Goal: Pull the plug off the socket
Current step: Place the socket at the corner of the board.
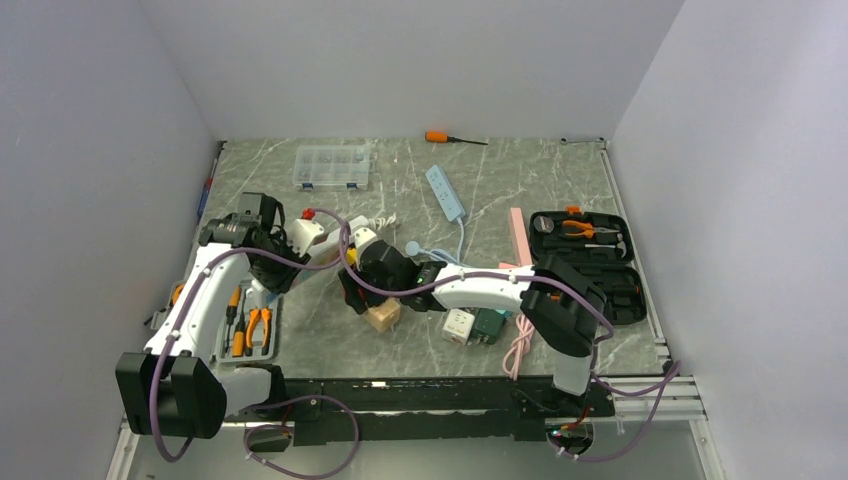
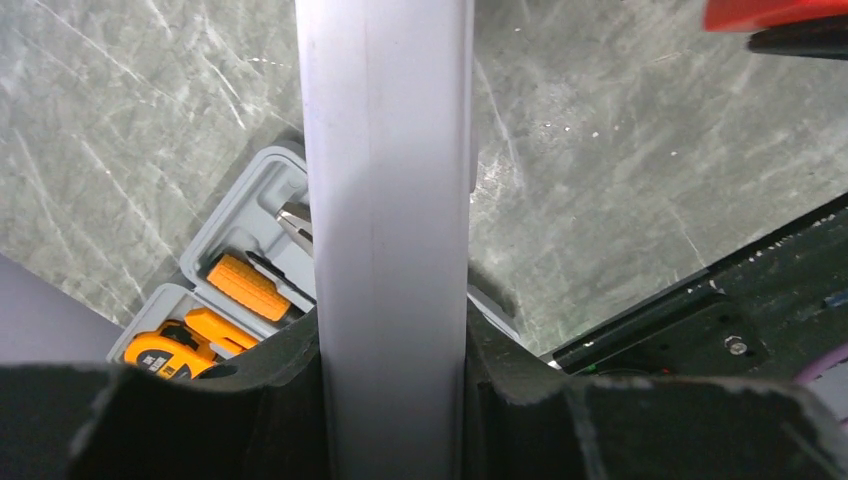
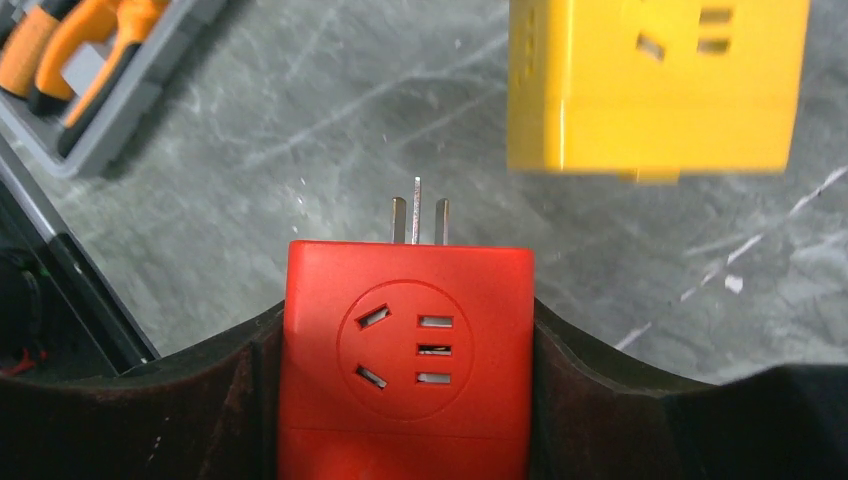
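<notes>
The plug (image 3: 400, 290) is a red cube adapter, and my right gripper (image 3: 408, 345) is shut on its sides. Its three metal prongs (image 3: 417, 215) stand bare over the marble table. A yellow cube socket (image 3: 655, 85) hangs blurred just beyond the prongs, with a gap between them. My left gripper (image 2: 392, 345) is shut on a long white power strip (image 2: 385, 150) that runs up through its jaws. In the top view the left gripper (image 1: 290, 245) and right gripper (image 1: 358, 275) meet left of centre; the red plug is hidden there.
A grey tool tray (image 1: 270, 352) with orange pliers lies by the left arm. A wooden block (image 1: 383, 315) and white and green cubes (image 1: 472, 326) sit under the right arm. A black tool case (image 1: 590, 265) is at the right, a clear box (image 1: 333, 165) at the back.
</notes>
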`<state>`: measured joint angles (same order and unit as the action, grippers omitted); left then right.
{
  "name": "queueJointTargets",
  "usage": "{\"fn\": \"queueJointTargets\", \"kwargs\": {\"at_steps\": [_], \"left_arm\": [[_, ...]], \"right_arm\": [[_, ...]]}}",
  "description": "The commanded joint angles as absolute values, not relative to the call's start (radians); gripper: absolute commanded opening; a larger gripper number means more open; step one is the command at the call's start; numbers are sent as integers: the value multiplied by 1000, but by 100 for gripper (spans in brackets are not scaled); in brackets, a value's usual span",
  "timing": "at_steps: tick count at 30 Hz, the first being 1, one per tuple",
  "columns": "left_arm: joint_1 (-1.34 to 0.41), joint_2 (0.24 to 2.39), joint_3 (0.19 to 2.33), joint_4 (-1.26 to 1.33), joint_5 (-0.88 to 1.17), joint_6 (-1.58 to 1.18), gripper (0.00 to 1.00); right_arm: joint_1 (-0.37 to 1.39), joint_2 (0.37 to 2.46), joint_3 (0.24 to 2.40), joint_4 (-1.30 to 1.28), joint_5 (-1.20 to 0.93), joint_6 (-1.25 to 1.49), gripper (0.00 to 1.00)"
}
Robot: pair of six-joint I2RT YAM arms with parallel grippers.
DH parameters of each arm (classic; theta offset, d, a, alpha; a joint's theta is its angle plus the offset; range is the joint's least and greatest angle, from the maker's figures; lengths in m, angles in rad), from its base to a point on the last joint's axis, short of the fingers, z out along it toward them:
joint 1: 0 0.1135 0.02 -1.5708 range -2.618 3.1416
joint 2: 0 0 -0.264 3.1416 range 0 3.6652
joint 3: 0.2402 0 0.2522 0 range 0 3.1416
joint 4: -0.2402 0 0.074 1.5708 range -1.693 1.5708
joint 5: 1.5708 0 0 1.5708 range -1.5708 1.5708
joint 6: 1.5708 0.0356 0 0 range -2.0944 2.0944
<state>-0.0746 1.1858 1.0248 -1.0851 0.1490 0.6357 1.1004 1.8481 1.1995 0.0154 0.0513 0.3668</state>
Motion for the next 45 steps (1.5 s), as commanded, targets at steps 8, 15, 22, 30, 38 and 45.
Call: {"fn": "queueJointTargets", "kwargs": {"at_steps": [8,15,22,30,38,45], "left_arm": [[-72,1191,1042,-965,149,633,0],[-68,1200,1027,-950,126,640,0],[-64,1215,1053,-973,193,621,0],[-61,1233,1108,-1051,326,604,0],[-58,1232,1160,-1091,401,589,0],[-58,1215,1168,-1100,418,594,0]], "right_arm": [[1111,1665,1054,30,56,408,0],[1118,1552,926,41,60,431,0],[1171,1583,915,45,76,430,0],[1218,1801,1121,68,74,387,0],[1234,1937,1209,129,96,368,4],[1256,2014,1215,137,154,378,15]]}}
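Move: The right hand already grips the red socket; the bare patch of table it goes for lies about 6 cm back, 2 cm left and 8 cm below it. A wooden cube sits on the held socket, some 5 cm back and 5 cm right, slightly below the hand. The yellow cube stands about 7 cm ahead and 4 cm right, 6 cm lower. From the left hand, that patch is roughly 6 cm back, 13 cm right and 12 cm down. Back and to the right first, about 7 cm each way and a little lower, the right hand carries the red socket away from the yellow cube, then sweeps left some 9 cm while sinking towards the bare table, its grip kept. The left hand, still holding the white power strip, edges forward and down, then drifts about 3 cm right and rises slightly, tilting. ##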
